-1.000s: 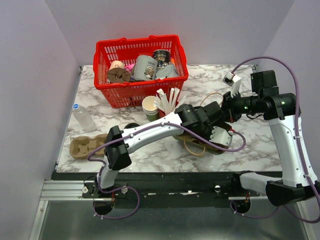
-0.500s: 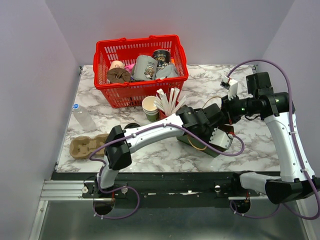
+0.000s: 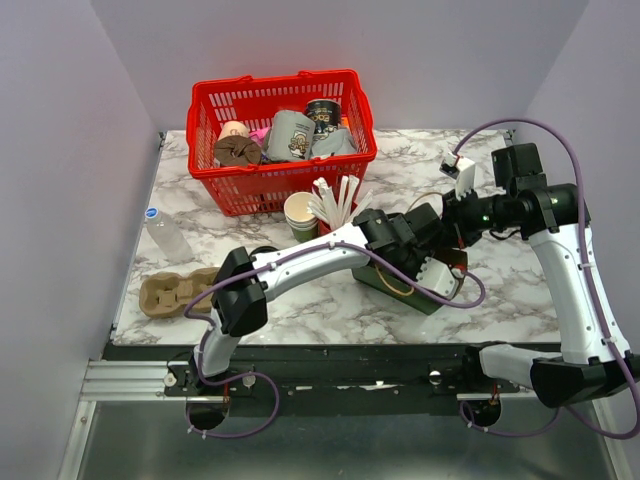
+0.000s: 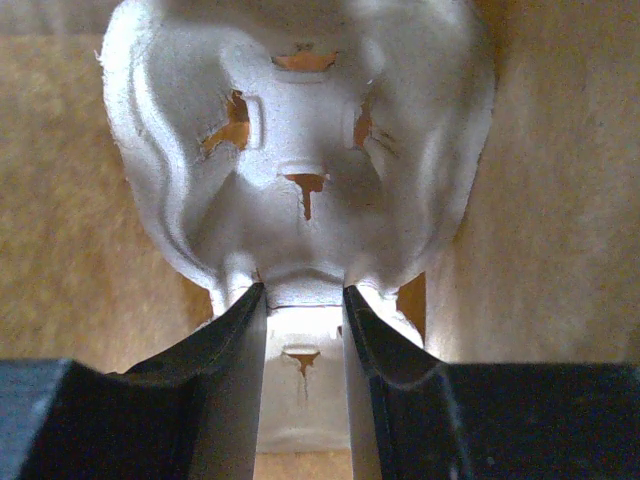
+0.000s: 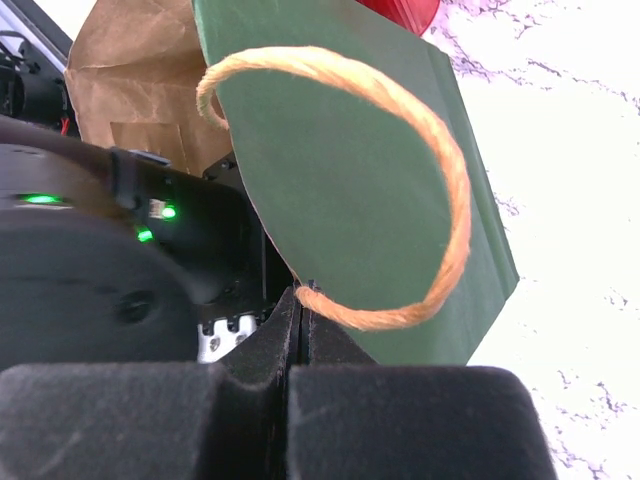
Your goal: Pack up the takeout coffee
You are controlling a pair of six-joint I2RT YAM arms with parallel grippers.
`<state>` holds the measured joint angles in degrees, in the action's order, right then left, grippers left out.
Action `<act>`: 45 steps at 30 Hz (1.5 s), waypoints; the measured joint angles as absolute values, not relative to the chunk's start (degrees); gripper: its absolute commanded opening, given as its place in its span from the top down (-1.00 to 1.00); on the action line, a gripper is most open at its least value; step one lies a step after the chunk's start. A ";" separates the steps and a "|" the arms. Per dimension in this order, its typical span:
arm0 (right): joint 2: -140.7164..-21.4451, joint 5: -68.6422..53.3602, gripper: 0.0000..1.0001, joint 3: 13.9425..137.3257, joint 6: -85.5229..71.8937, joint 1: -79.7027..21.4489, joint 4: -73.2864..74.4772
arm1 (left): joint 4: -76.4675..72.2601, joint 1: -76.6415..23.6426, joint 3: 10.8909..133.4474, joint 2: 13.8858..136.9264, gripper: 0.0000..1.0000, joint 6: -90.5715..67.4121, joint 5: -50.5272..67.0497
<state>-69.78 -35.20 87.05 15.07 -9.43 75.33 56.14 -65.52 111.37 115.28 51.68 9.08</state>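
A green paper bag [image 3: 418,297] with a brown inside [image 4: 80,200] lies right of centre. My left gripper [image 4: 305,290] is deep inside the bag. It is shut on a ridge of a pale moulded cup carrier [image 4: 300,120]. My right gripper [image 5: 300,295] is shut on the bag's rim [image 5: 350,170], at the foot of the orange twine handle [image 5: 450,180]. In the top view it is at the bag's far edge [image 3: 452,238]. The takeout coffee shows only as a round black lid [image 3: 263,251] behind my left forearm.
A red basket [image 3: 255,185] of cups and jars stands at the back. In front of it are a stack of lidless green cups [image 3: 300,215] and white sticks [image 3: 338,198]. A brown cup carrier [image 3: 175,290] and a plastic bottle [image 3: 166,233] sit at the left.
The right gripper has hardly moved. The bag's green side has turned into view around the left gripper. Both grips are unchanged.
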 measured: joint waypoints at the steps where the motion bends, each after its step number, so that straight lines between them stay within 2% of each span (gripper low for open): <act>1: -69.82 -35.20 0.99 87.07 15.07 -9.43 75.33 | 56.47 -65.45 111.66 115.57 1.00 52.03 9.47; 7: -70.24 -35.20 0.99 87.81 15.14 -9.43 75.55 | 56.86 -65.43 111.79 116.07 0.99 53.71 9.85; 8: -70.24 -35.20 0.99 87.81 15.14 -9.43 75.57 | 56.86 -65.43 111.79 116.14 0.77 54.00 9.82; 10: -70.24 -35.20 0.99 87.81 15.14 -9.43 75.57 | 56.82 -65.43 111.72 116.18 0.55 54.22 9.85; 11: -70.24 -35.20 0.99 87.81 15.14 -9.43 75.57 | 56.80 -65.43 111.72 116.20 0.34 54.24 9.82; 15: -70.24 -35.18 0.99 87.81 15.14 -9.43 75.57 | 56.60 -65.30 111.74 116.22 -0.03 54.06 9.76; 20: -70.26 -34.15 0.99 87.81 16.05 -9.43 75.05 | 56.51 -64.79 114.43 116.27 -0.28 51.33 10.02; 26: -70.35 -33.74 0.99 89.36 17.72 -9.28 73.14 | 57.84 -64.34 116.66 116.18 -0.49 46.72 12.47; 30: -71.26 -33.43 0.99 90.43 19.33 -9.32 71.90 | 56.97 -63.68 116.66 115.63 -0.53 42.63 14.52; 37: -73.36 -33.41 0.99 91.55 22.09 -9.50 64.05 | 53.82 -58.76 116.75 112.27 -0.62 30.15 26.68; 39: -74.76 -31.46 0.99 90.70 23.29 -8.84 66.85 | 47.48 -54.83 116.49 107.77 -0.68 23.79 31.48; 43: -77.71 -29.08 0.99 89.47 24.91 -8.47 70.46 | 30.09 -42.00 112.12 90.56 -0.68 10.85 38.70; 45: -78.11 -28.62 0.99 89.41 25.65 -8.40 71.24 | 24.82 -39.40 109.75 83.18 -0.69 8.12 41.47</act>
<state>-78.11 -28.62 89.41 25.65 -8.40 71.24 24.82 -39.40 109.75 83.18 8.12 41.47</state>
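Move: The left hand is down inside the paper bag, its fingers at the neck of the cup carrier, which lies practically at the hand, some 1 cm below. The straw cup stands about 17 cm left, 4 cm ahead and 9 cm lower; the paper cups about 25 cm left, 7 cm ahead, equally low. The right hand holds the bag's rope handle, with the bag's middle about 4 cm back, 2 cm left and 16 cm below. Spreading its fingers to let go of the carrier, the left hand then climbs out of the bag, slowly at first and then fast, about 34 cm up and finally 10 cm left, the wrist swinging some 60 degrees until the fingers point level to the right. The right hand, still shut on the handle, carries it about 5 cm forward, rising slightly before sinking below its starting height. ##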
